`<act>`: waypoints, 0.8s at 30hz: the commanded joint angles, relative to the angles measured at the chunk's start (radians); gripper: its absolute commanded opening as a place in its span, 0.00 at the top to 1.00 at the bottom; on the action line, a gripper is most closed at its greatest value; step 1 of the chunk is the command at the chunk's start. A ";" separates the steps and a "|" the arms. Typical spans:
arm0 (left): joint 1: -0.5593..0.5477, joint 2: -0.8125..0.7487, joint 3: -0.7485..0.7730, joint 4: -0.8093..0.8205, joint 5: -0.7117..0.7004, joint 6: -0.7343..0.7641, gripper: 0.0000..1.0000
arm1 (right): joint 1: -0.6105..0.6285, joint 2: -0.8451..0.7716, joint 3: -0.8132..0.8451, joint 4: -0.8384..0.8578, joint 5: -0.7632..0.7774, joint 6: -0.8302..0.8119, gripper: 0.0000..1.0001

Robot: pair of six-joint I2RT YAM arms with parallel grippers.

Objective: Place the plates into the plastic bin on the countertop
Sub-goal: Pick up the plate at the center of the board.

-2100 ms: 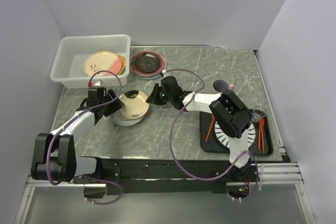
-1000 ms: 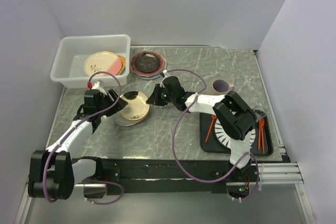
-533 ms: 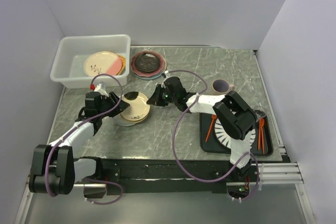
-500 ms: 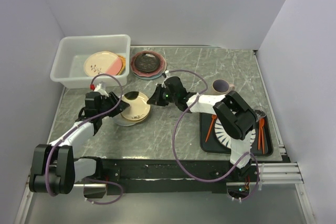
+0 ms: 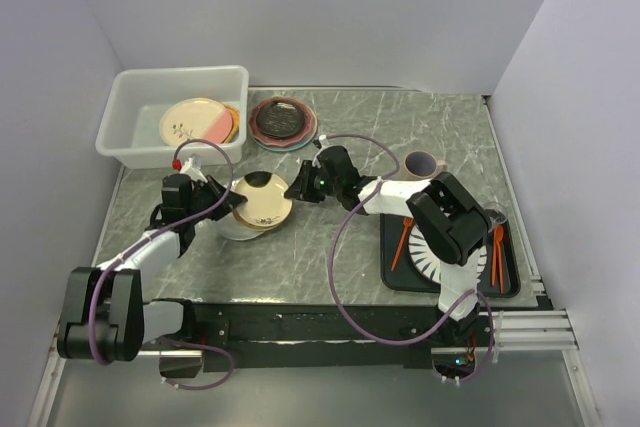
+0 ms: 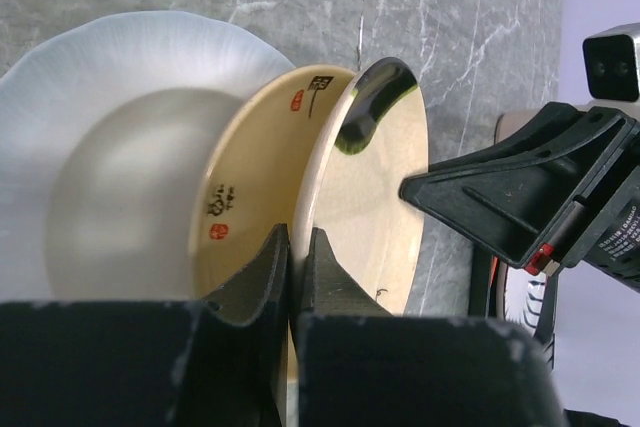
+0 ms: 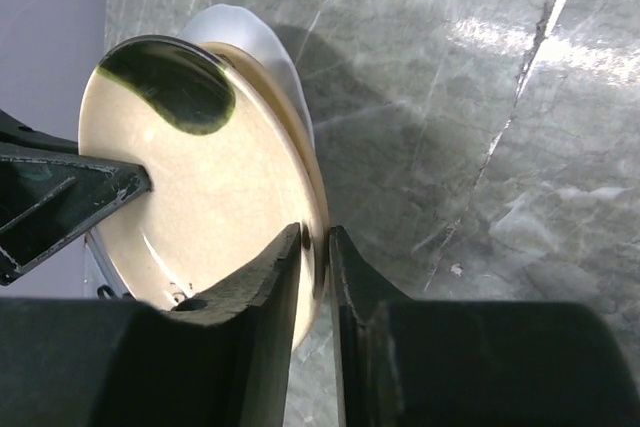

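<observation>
A tan-gold plate (image 5: 263, 199) with a dark green blotch stands tilted on edge over a white plate (image 5: 234, 228) on the countertop (image 5: 330, 247). My left gripper (image 5: 234, 205) is shut on its left rim; in the left wrist view the pads (image 6: 272, 257) pinch the tan-gold plate (image 6: 375, 187) beside the white plate (image 6: 110, 137). My right gripper (image 5: 296, 190) straddles the opposite rim (image 7: 316, 237), jaws slightly apart with a thin gap beside the tan-gold plate (image 7: 200, 187). The plastic bin (image 5: 130, 87) at the back left holds a pink and tan plate (image 5: 196, 121). A dark brown pink-rimmed plate (image 5: 281, 119) lies beside it.
A black tray (image 5: 400, 272) at the front right carries a white striped plate (image 5: 428, 259) and orange utensils (image 5: 497, 252). A cup (image 5: 424, 163) stands behind the tray. Purple cables loop over both arms. Walls close off the left, back and right.
My left gripper has closed onto the tan-gold plate's left rim. The plate has shifted a little right and tipped up off the white plate. My right jaws have loosened slightly.
</observation>
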 commanded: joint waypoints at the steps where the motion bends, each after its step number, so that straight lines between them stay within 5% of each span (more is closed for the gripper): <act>1: -0.012 -0.046 0.011 -0.026 -0.013 0.022 0.99 | 0.019 -0.048 0.014 0.125 -0.064 0.022 0.69; 17: -0.009 -0.112 0.054 -0.124 -0.082 0.028 0.99 | 0.013 -0.118 -0.046 0.148 -0.020 0.014 0.17; 24: 0.003 -0.158 0.077 -0.167 -0.105 0.035 0.99 | 0.004 -0.161 -0.074 0.148 0.003 0.014 0.11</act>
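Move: The left hand already pinches the left rim of the tilted cream plate, whose middle is about 7 cm to its right and 1 cm farther out; the plastic bin's middle is some 20 cm ahead and 14 cm left of this hand. From the right hand, at the opposite rim, the plate's middle lies 7 cm left and 1 cm back. A second cream plate is 8 cm left, 2 cm back, 3 cm lower; the white plate is 12 cm left, 4 cm back, 6 cm below. The right hand lets go of the cream plate's right rim, its already loosening fingers spreading nearly fully as it rises about 4.5 cm, with a slight tip upwards, and clears the rim. The left hand keeps its shut pinch on the opposite rim and carries the plate by itself, easing roughly 1.5 cm up and 1 cm left after a small dip, with only a slight turn of the wrist. ##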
